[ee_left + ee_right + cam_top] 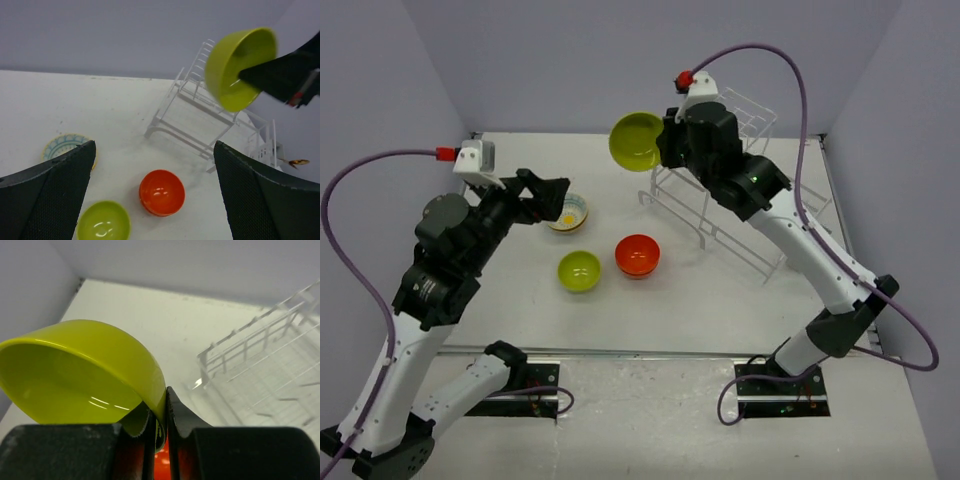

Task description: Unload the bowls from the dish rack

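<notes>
My right gripper [665, 140] is shut on the rim of a yellow-green bowl [636, 141] and holds it in the air left of the white wire dish rack [725, 195]; the pinch shows in the right wrist view [159, 415]. The held bowl also shows in the left wrist view [237, 67]. On the table lie a cream bowl with blue rim [569, 212], a lime-green bowl [579, 270] and an orange-red bowl [637, 255]. My left gripper [548, 200] is open and empty, high above the table. I see no bowl in the rack [200, 105].
Grey walls close the table at the back and sides. The rack's long rails [740, 250] slope toward the right arm. The arm bases stand at the near edge [640, 352].
</notes>
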You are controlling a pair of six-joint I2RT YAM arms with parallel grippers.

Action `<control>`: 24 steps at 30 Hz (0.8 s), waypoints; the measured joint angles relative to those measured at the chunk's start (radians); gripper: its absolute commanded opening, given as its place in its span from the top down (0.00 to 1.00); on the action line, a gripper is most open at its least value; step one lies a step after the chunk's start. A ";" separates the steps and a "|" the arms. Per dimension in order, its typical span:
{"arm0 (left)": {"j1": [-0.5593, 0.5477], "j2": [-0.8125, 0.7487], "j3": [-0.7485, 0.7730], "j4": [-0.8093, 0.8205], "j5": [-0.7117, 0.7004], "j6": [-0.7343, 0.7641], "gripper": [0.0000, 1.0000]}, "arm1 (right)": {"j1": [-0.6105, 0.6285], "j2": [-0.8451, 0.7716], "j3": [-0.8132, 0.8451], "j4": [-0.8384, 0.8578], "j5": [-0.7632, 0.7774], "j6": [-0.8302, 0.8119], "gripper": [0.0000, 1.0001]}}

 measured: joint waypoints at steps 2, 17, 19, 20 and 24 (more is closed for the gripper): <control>-0.031 0.081 0.049 0.040 0.022 0.001 0.00 | 0.018 0.048 -0.001 -0.045 -0.047 0.069 1.00; -0.311 0.498 0.202 -0.164 -0.330 0.028 0.37 | 0.033 0.054 -0.166 -0.219 -0.230 0.222 1.00; -0.315 0.507 0.206 -0.184 -0.348 0.031 0.50 | 0.035 0.034 -0.177 -0.219 -0.233 0.225 1.00; -0.315 0.510 0.208 -0.189 -0.353 0.026 0.56 | 0.036 0.030 -0.178 -0.219 -0.234 0.225 1.00; -0.326 0.518 0.220 -0.188 -0.360 0.020 0.98 | 0.054 0.028 -0.178 -0.213 -0.252 0.227 1.00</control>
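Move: The green bowl hangs by its right rim in the right fingers, its middle about 6 cm left of that hand and 1 cm ahead, level with it. From the left hand it lies some 18 cm right, 12 cm ahead, 2 cm up. Counted from the left hand and about 37 cm below: red bowls 13 cm ahead, 15 cm right; table green bowl 9 ahead, 1 left. The handover spot is 6 cm back, 10 left, 13 below the right hand. The green bowl is carried down about 13 cm, back and slightly left by the right hand, which tips its fingers down and keeps its grip. To meet it the left hand swings right, then sinks, edging forward and tilting down with its left side rising; its wide-open fingers close over the bowl's free left rim. ##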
